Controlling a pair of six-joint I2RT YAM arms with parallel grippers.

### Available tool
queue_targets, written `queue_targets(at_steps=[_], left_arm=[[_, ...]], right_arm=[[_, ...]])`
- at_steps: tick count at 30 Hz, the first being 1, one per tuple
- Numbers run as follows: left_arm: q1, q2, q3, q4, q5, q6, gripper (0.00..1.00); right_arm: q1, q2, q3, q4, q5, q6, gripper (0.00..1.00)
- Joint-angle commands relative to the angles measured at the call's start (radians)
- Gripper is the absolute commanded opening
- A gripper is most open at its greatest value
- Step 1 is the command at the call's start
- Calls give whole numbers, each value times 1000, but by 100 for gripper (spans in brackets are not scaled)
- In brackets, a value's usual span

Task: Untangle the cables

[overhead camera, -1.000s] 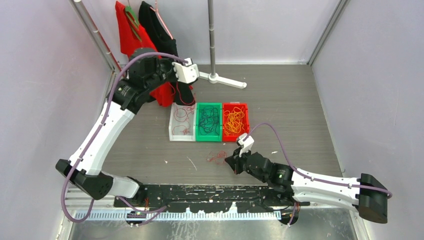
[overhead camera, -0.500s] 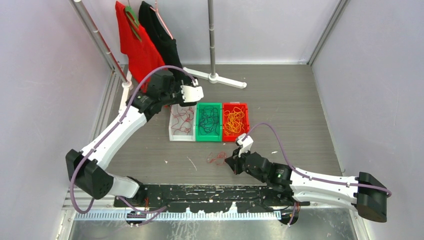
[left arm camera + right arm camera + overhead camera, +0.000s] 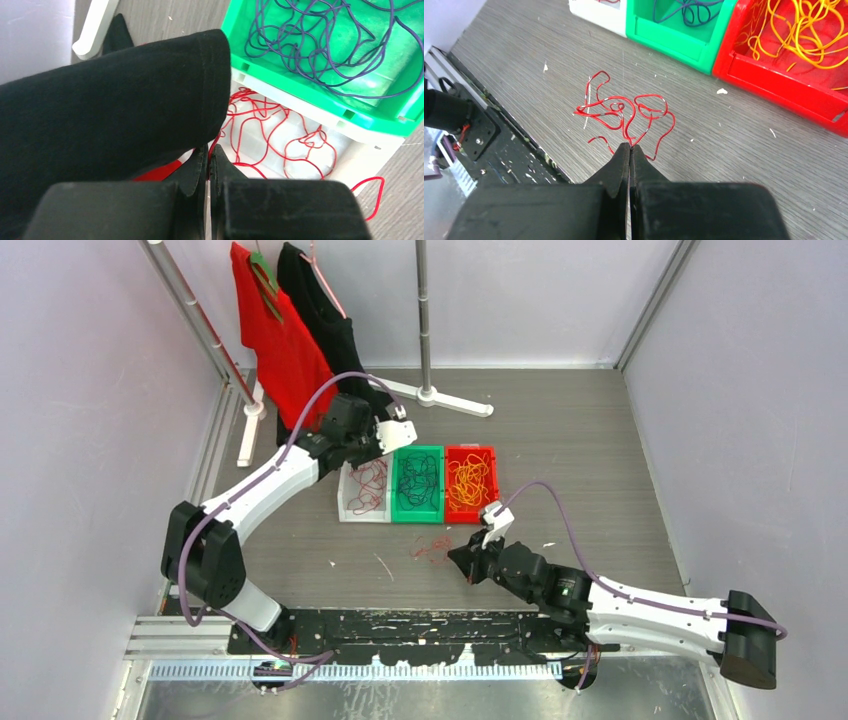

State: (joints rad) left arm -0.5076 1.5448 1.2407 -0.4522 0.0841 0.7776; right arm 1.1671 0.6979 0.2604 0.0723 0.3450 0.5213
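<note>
Three bins stand mid-table: the white bin (image 3: 352,510) holds a red cable (image 3: 280,135), the green bin (image 3: 417,514) a dark purple cable (image 3: 320,45), the red bin (image 3: 468,515) an orange-yellow cable (image 3: 804,35). My left gripper (image 3: 208,150) hangs at the white bin's far edge, shut on a strand of that red cable, with a black garment (image 3: 110,100) pressed against it. A second red cable (image 3: 624,110) hangs above the table in front of the bins. My right gripper (image 3: 629,146) is shut on its near end. In the top view the left gripper (image 3: 375,448) and right gripper (image 3: 452,558) are far apart.
A red shirt (image 3: 275,340) and a black shirt (image 3: 325,315) hang on a rack at the back left. A white stand base (image 3: 440,398) lies behind the bins. Small white scraps dot the table, and a black rail (image 3: 400,625) runs along the near edge.
My left arm has swung down and right, away from the hanging shirts to the white bin's far edge, carrying the red strand with it. The right gripper has barely moved with its cable.
</note>
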Motion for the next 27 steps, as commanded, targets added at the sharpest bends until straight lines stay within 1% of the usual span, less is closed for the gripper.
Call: queue_targets(at_steps=[1, 3, 8, 13, 16, 18, 19, 20, 21, 22, 23, 24, 25, 27], left_arm=[[6, 10, -32, 40, 40, -41, 0], [5, 19, -65, 56, 43, -42, 0], [12, 64, -136, 168, 34, -53, 0], [16, 118, -173, 257, 17, -18, 0], [20, 148, -157, 243, 18, -24, 0], [26, 151, -105, 169, 32, -37, 0], [33, 147, -68, 106, 51, -47, 0], [44, 139, -30, 40, 73, -63, 9], [57, 124, 8, -23, 108, -80, 21], [71, 98, 39, -102, 149, -97, 41], [82, 75, 70, -158, 196, -108, 56], [91, 54, 95, -214, 236, -112, 69], [96, 33, 123, -275, 275, -110, 78], [96, 2, 193, -397, 313, -106, 86]], right_arm=[[-3, -40, 62, 6, 48, 38, 1], [-4, -39, 81, -9, 55, 40, 1], [-7, -18, 147, -55, 77, 36, 1], [-13, 13, 208, -82, 97, 40, 1], [-18, 35, 237, -86, 97, 39, 1], [-22, 46, 256, -92, 97, 36, 1], [-24, 49, 269, -94, 96, 34, 1], [-26, 54, 277, -97, 94, 33, 1], [-29, 60, 287, -101, 90, 33, 1], [-31, 66, 297, -105, 84, 30, 1], [-34, 73, 308, -110, 81, 29, 1], [-37, 81, 318, -115, 78, 29, 1], [-41, 90, 328, -119, 70, 27, 1], [-48, 112, 352, -125, 53, 23, 1]])
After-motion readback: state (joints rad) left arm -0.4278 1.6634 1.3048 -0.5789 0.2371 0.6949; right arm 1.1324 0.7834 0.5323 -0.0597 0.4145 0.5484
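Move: The white bin, where the left gripper is taking its red cable, is centred about 5 cm back of that gripper, level with it sideways and 14 cm below; the green bin lies 11 cm to its right, equally far back. The black shirt's hem hangs some 5 cm ahead and 4 cm left. From the right gripper, holding the other red cable, the white bin is about 17 cm ahead and 18 cm left, the green bin 17 cm ahead and 8 cm left. Lower the left gripper about 10 cm into the white bin beside the black shirt, still pinching the red cable, then open the fingers wide to let it go and back up some 6 cm, the wrist tipping slightly further down. Meanwhile raise the right gripper about 8 cm, easing forward 3 cm, fingers kept shut on its own red cable. ##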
